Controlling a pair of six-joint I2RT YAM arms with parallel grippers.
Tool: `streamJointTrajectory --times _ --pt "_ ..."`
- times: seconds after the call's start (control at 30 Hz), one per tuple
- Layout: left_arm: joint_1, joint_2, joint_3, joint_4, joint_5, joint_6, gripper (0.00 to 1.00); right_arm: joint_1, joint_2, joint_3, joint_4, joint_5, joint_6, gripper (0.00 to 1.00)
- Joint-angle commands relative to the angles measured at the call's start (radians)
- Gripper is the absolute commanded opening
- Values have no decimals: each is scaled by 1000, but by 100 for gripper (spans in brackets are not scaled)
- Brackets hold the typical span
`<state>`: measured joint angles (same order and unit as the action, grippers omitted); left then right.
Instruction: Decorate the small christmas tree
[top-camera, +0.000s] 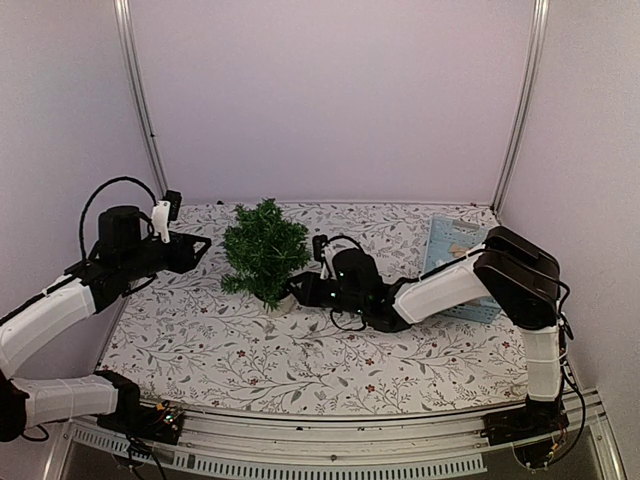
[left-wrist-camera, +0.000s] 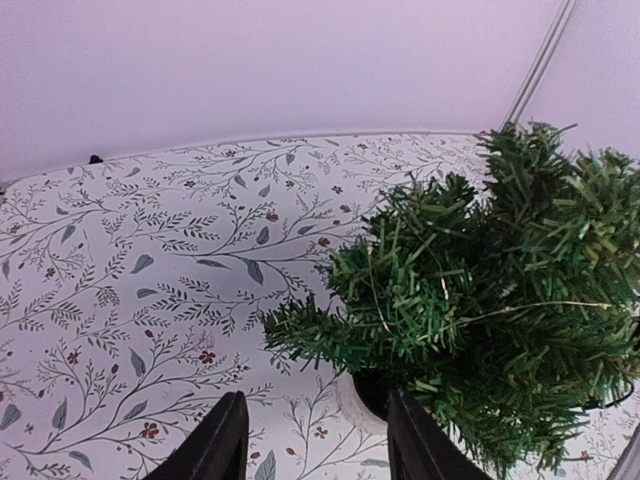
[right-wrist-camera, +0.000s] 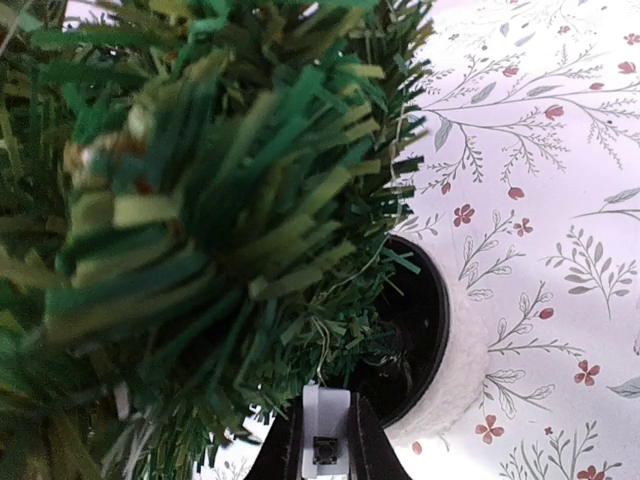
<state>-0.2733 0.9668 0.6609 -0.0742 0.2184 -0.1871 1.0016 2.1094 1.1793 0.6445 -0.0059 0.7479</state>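
Observation:
The small christmas tree (top-camera: 264, 250) stands upright in its round white pot (top-camera: 281, 303) at the middle back of the table. My right gripper (top-camera: 302, 289) sits low at the pot's right side. In the right wrist view it (right-wrist-camera: 325, 428) is shut on a small white switch box (right-wrist-camera: 325, 445) with a black button, and a thin wire (right-wrist-camera: 345, 290) runs from the box into the branches (right-wrist-camera: 200, 200). My left gripper (top-camera: 205, 250) hovers to the left of the tree, open and empty (left-wrist-camera: 315, 445). The pot (left-wrist-camera: 352, 400) shows just beyond its right finger. A fine wire (left-wrist-camera: 540, 307) crosses the foliage (left-wrist-camera: 500, 290).
A light blue plastic basket (top-camera: 455, 250) lies at the back right, partly under the right arm. The floral tablecloth (top-camera: 300, 360) covers the table. Pale walls and metal posts (top-camera: 140, 100) close in the back and both sides.

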Motion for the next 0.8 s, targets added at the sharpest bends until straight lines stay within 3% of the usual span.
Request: streamJointTrajectory --times 0.0,0.77 --pt "13 1 -18 29 15 10 48 3 35 39 11 40 14 13" --pt "23 -1 -26 34 33 12 48 14 110 112 11 34 -6 38"
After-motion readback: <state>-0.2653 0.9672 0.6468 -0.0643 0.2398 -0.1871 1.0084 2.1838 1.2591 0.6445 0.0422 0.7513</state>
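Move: The white tree pot's middle lies about 3 cm ahead of the right hand, 4 cm to its left and some 6 cm below; the fingers still hold the lights' battery box right at its mouth. The tree's branches stand above the pot, centred roughly 2 cm ahead of this hand, 4 cm left and 8 cm higher. From the idle left hand the pot is some 5 cm ahead, 14 cm to the right and 17 cm down. The right hand, with the light string's small silver battery box pinched in its fingertips under the branches, eases about 1.5 cm forward and as much to the left over the pot's mouth, dipping some 1.5 cm partway and then coming back up about half of that, its wrist hardly turning. During this the fingers open from nearly shut to a bit over a third of their range, ending their pinch on the box at the pot's mouth. ##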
